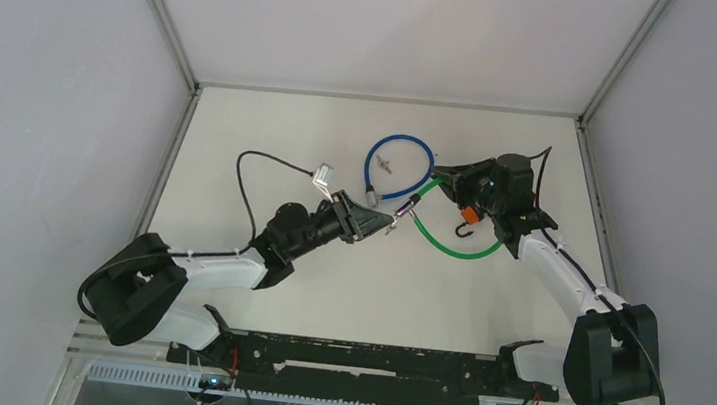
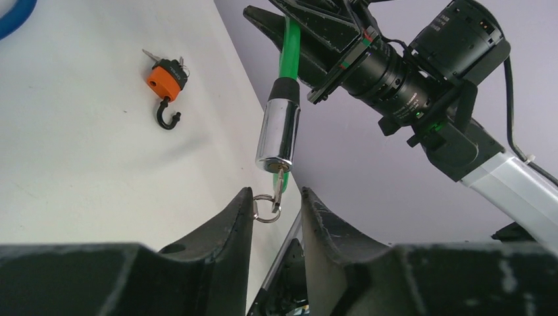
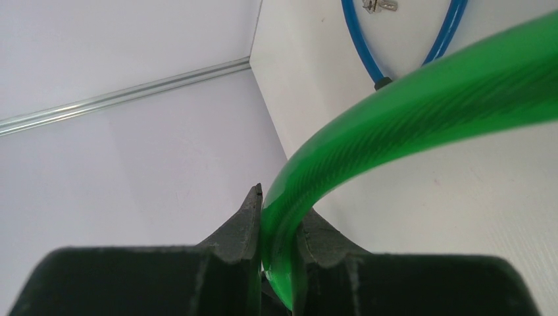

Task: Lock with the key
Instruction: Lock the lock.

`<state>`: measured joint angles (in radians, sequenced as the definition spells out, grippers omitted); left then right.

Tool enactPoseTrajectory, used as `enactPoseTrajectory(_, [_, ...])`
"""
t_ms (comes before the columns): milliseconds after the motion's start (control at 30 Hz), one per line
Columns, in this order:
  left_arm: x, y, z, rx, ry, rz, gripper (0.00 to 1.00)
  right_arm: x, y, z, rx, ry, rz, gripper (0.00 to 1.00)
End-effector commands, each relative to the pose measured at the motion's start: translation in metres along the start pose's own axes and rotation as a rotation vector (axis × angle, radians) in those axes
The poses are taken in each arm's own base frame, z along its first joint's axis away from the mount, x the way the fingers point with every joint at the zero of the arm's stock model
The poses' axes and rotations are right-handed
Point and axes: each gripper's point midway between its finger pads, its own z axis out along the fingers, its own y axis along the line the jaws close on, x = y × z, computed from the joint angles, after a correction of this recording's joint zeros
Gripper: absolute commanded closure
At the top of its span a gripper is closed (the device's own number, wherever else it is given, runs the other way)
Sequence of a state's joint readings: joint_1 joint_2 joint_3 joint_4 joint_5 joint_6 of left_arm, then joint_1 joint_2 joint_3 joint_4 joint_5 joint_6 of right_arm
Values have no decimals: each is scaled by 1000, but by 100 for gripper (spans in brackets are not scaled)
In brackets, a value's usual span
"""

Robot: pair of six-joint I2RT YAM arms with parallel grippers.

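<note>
A green cable lock (image 1: pixel 450 247) has a chrome cylinder (image 2: pixel 278 131) at its end, held up above the table. A key (image 2: pixel 282 183) sticks in the cylinder's end, with a key ring (image 2: pixel 266 212) hanging from it. My left gripper (image 2: pixel 276 197) is open, its fingertips either side of the key; the ring touches the left finger (image 2: pixel 242 210). It shows in the top view (image 1: pixel 391 222) at the cylinder. My right gripper (image 3: pixel 279 214) is shut on the green cable (image 3: pixel 408 85), seen in the top view (image 1: pixel 443 176) just right of the cylinder.
An orange padlock (image 2: pixel 166 78) with keys lies on the table, below the right gripper in the top view (image 1: pixel 471 217). A blue cable lock (image 1: pixel 399 162) with a small key (image 1: pixel 384 162) inside its loop lies behind. A silver camera (image 1: pixel 323 174) on a black cable is mounted on my left arm.
</note>
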<state>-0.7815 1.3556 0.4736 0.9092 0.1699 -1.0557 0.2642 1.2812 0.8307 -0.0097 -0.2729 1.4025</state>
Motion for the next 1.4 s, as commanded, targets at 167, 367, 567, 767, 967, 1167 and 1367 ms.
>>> enactPoseTrajectory(167, [-13,-31,11,102,-28,-6,67,7,34,-5,-113,24,-6,100])
enactPoseTrajectory(367, [-14,-28,11,122,-47,-53,75,6,35,-5,-117,23,-8,100])
enactPoseTrajectory(567, [-14,-30,13,166,-59,-111,91,6,35,-7,-118,29,-11,100])
enactPoseTrajectory(767, [-21,-30,11,223,-93,-193,100,7,40,-11,-141,31,-50,100])
enactPoseTrajectory(967, [-24,-31,10,252,-96,-292,100,9,48,-14,-232,39,-113,100])
enactPoseTrajectory(1167, [-32,-35,10,265,-117,-391,100,7,63,-26,-382,1,-216,100])
enactPoseTrajectory(1367, [-42,-42,10,287,-140,-504,100,9,82,-44,-553,-24,-247,100])
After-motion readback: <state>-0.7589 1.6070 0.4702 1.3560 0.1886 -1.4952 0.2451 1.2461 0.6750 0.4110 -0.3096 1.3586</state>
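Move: The key, sticking out of the silver lock barrel, is just beyond the open left fingertips: about 1 cm ahead, 2 cm right and roughly level. The barrel's middle lies about 4 cm ahead and 4 cm right of the left hand, also near level. The blue hose's metal end lies on the table about 7 cm ahead, 3 cm left and 18 cm below that hand. From the right hand, still holding the green hose, the key is some 11 cm back, 8 cm left and about level. Easing about 1 cm to its right, the left hand shuts its fingers and pinches the key at the barrel's mouth. It then rises roughly 2.5 cm while edging forward, rolling some 25 degrees about its pointing direction, counter-clockwise seen from behind the hand. Late on, the right hand, keeping its grip on the green hose, lifts about 3 cm and tips its fingers upward. ##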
